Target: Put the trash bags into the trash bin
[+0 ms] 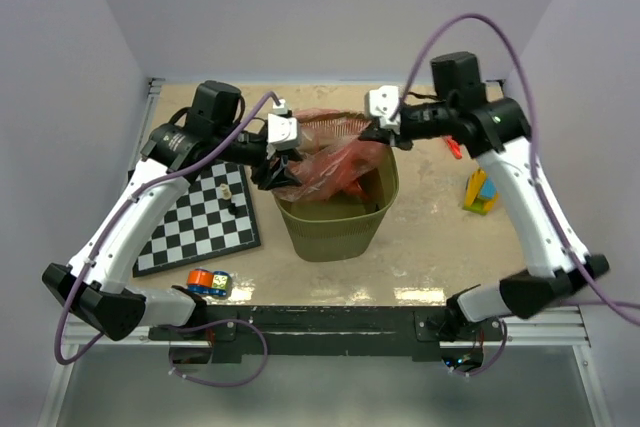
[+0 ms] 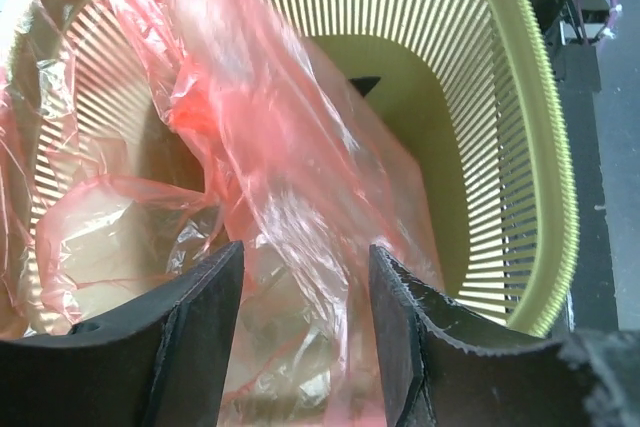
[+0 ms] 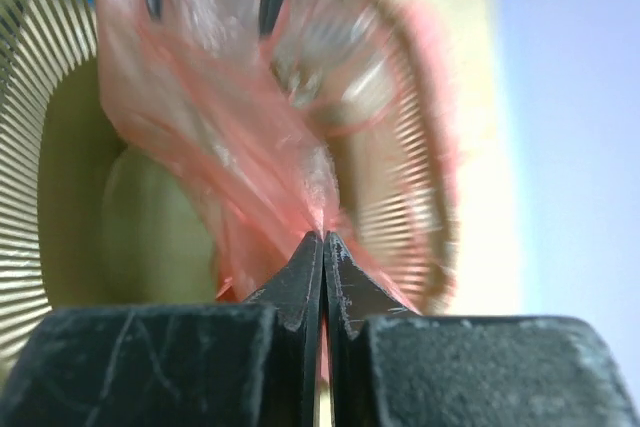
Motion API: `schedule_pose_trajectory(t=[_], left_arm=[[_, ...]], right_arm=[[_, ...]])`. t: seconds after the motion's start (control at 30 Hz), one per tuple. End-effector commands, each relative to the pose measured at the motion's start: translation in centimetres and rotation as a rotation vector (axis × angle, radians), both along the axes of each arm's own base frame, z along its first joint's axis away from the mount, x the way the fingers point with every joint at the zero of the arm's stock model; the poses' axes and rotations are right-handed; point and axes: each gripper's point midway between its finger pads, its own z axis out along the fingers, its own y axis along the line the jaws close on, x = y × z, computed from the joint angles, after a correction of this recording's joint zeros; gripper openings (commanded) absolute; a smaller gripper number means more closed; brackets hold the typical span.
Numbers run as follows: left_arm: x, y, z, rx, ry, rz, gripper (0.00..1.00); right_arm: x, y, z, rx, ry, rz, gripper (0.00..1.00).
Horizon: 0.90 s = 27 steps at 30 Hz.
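A translucent red-pink trash bag [image 1: 335, 159] is stretched over the mouth of the olive-green mesh trash bin [image 1: 335, 232], partly hanging inside it. My right gripper [image 3: 322, 239] is shut, pinching a fold of the trash bag [image 3: 230, 137] at the bin's right rim [image 1: 385, 137]. At the bin's left rim my left gripper [image 1: 274, 173] is open. Its two black fingers [image 2: 200, 337] stand wide apart, with loose film of the trash bag [image 2: 270, 147] running between them above the trash bin [image 2: 545, 147].
A black-and-white chessboard [image 1: 205, 215] lies left of the bin, with an orange and blue toy [image 1: 208, 282] at its near edge. Yellow and blue blocks [image 1: 480, 192] and a small red piece [image 1: 455, 147] sit to the right, near the right arm.
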Motion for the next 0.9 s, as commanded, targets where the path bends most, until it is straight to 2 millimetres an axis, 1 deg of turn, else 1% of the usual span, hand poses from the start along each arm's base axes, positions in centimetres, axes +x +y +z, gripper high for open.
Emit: schedule_pose_trajectory(t=[0.0,0.13,0.23,0.3,0.37,0.4,0.43,0.5,0.57,0.63,0.7,0.73,0.77,0.87], left_arm=[[-1.5,-0.1,1.3,-0.002,-0.041,-0.074,0.57],[-2.9,-0.5,1.8,-0.021,-0.014,-0.102,0.56],[-3.4,-0.9,2.3,-0.029,-0.015,-0.101,0.49],[-3.3,-1.1,3.1,-0.042,-0.035,-0.095,0.38],[-3.2,-1.2,4.4,-0.071,-0.055,-0.077,0.18],[-3.4,-1.1,5.0,-0.084,-0.062,-0.07,0.06],[-3.7,-1.0,5.4,-0.091,-0.062,-0.07,0.0],[-4.6,-0.5,5.9,-0.087,-0.073,-0.073,0.0],[-5.7,0.4,5.8,-0.061,-0.067,-0.082,0.0],[-7.1,1.2,6.1,-0.049,-0.08,-0.102,0.0],[-8.5,1.9,5.9,-0.041,-0.074,-0.115,0.0],[-9.4,2.4,5.5,-0.031,-0.084,-0.131,0.0],[-9.9,2.8,4.5,-0.01,-0.075,-0.146,0.0],[-11.0,3.5,2.2,0.023,-0.089,-0.182,0.0]], right_arm=[[-3.7,-1.3,7.7,0.167,-0.219,-0.037,0.0],[-4.6,-2.1,8.6,0.228,-0.256,-0.093,0.0],[-5.2,-2.4,8.3,0.229,-0.261,-0.096,0.0],[-5.6,-2.5,8.2,0.227,-0.269,-0.086,0.0],[-6.2,-2.8,8.2,0.23,-0.276,-0.089,0.0],[-6.4,-3.0,7.9,0.228,-0.274,-0.092,0.0],[-6.6,-3.1,7.7,0.225,-0.274,-0.096,0.0],[-7.5,-3.6,7.2,0.211,-0.283,-0.088,0.0],[-8.4,-4.0,6.8,0.206,-0.291,-0.081,0.0],[-9.6,-4.4,6.1,0.188,-0.317,-0.052,0.0],[-11.2,-5.0,5.5,0.181,-0.339,-0.025,0.0],[-12.1,-5.3,5.0,0.173,-0.356,-0.006,0.0],[-12.7,-5.5,4.2,0.159,-0.38,0.015,0.0],[-14.0,-6.1,1.9,0.112,-0.405,0.06,0.0]])
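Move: The trash bag's loose near edge sags between the left hand's open fingers, its grip spot about 3 cm back and 1 cm right, level in height. The bin mouth's middle lies 3 cm ahead, 9 cm right and 5 cm below; the chessboard about level, 20 cm left, far below. The right hand already holds the bag; the bin rim's near right corner lies some 15 cm back, 3 cm right and 7 cm below it. The bag's loose edge is pinched by the left fingers, which ease about 3 cm back and slightly right before shutting, then draw it farther back and up. Still gripping its own part, the right hand hauls back and up out of the bin's mouth, then dips and goes on back and right, some 12 cm back in all, rolling about 20 degrees. ##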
